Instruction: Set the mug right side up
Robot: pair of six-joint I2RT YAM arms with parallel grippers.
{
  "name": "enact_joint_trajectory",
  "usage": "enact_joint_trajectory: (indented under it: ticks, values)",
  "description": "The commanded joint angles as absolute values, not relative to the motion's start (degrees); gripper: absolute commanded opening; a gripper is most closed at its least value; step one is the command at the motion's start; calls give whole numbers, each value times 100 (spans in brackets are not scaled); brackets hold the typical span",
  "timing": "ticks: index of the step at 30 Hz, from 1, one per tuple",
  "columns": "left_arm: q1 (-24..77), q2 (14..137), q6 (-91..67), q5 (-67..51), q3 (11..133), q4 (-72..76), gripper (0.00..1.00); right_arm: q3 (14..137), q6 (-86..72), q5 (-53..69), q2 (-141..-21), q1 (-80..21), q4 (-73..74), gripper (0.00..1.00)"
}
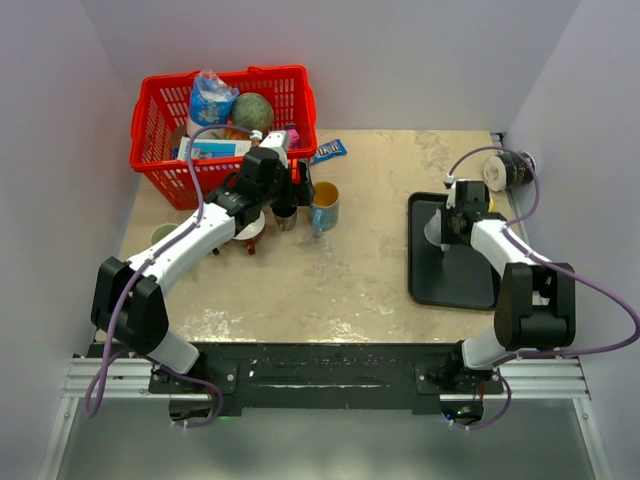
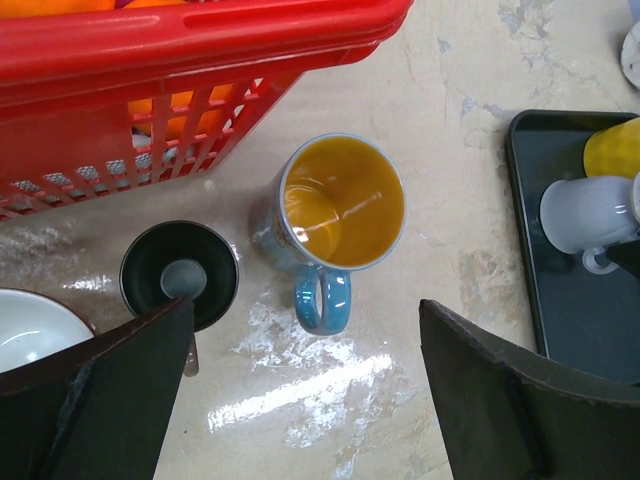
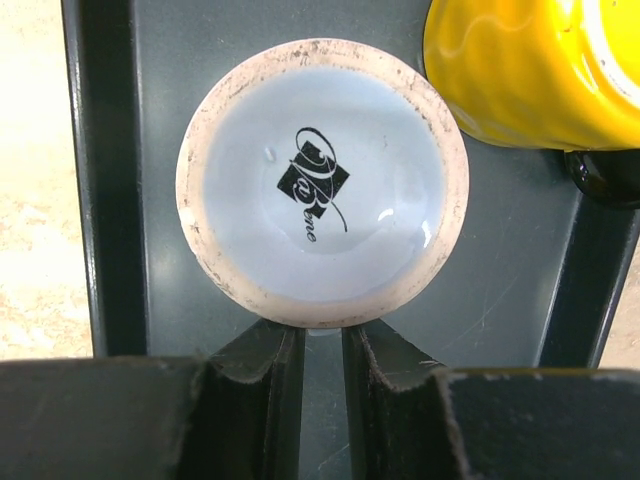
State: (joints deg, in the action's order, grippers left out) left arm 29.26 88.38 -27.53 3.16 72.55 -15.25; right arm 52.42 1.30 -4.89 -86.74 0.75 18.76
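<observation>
A pale blue-white mug (image 3: 320, 180) stands upside down on the black tray (image 3: 105, 200), its base with a dark logo facing up. It also shows in the top view (image 1: 433, 230) and in the left wrist view (image 2: 585, 212). My right gripper (image 3: 323, 335) sits at the mug's near side, and its fingers (image 3: 275, 370) are drawn close on either side of the handle, a sliver of which shows between them. My left gripper (image 2: 305, 400) hangs open high above the table, just to the left of an upright blue mug (image 2: 340, 215) with a yellow inside.
A yellow cup (image 3: 520, 70) stands on the tray right beside the mug. A red basket (image 1: 160, 120) of goods sits at the back left. In front of it are a black cup (image 2: 180, 272) and a white bowl (image 2: 30, 330). A black and white cylinder lies behind the tray.
</observation>
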Motion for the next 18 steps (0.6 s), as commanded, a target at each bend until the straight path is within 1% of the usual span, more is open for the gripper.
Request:
enact_joint_trajectory:
  ticks: [1, 3, 4, 8, 13, 18]
  values:
    - [2874, 8604, -2848, 237, 7198, -1292, 98, 5475, 71, -308, -8780, 44, 1846, 0]
    - [2874, 8587, -2865, 211, 7190, -1266, 98, 5616, 44, -10, -8736, 44, 1925, 0]
    - [2874, 8578, -2874, 176, 7189, -1257, 98, 5677, -243, -9, -8719, 44, 1960, 0]
    - [2874, 8543, -2900, 106, 7181, -1204, 98, 5993, -816, 727, -8640, 44, 2144, 0]
    - [2874, 8508, -2909, 26, 7163, -1143, 98, 5950, -1703, 1335, -8306, 44, 1987, 0]
    - [2874, 8508, -2953, -360, 7154, -976, 98, 5836, -2346, 1977, -8007, 44, 1714, 0]
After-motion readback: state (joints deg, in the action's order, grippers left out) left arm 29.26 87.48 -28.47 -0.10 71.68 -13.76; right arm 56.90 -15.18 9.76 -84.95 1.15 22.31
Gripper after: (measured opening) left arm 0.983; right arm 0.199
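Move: The right hand already pinches the handle of the upside-down white mug; the mug's middle lies about 5 cm ahead of it, level in height. The yellow mug stands some 12 cm ahead and 8 cm to the right. Out to the left, the blue mug stands upright on the table, roughly 30 cm left and 10 cm farther out. From the left hand, the white mug is about 34 cm to the right, 3 cm back and 13 cm lower. Keeping its pinch on the white mug's handle, the right hand swings it left about 5 cm towards the tray's left rim and the blue mug beyond, gathering speed and climbing some 3 cm on the way. The wrist rolls about 20 degrees, its left side rising so that the fingertips swing out to the left. ##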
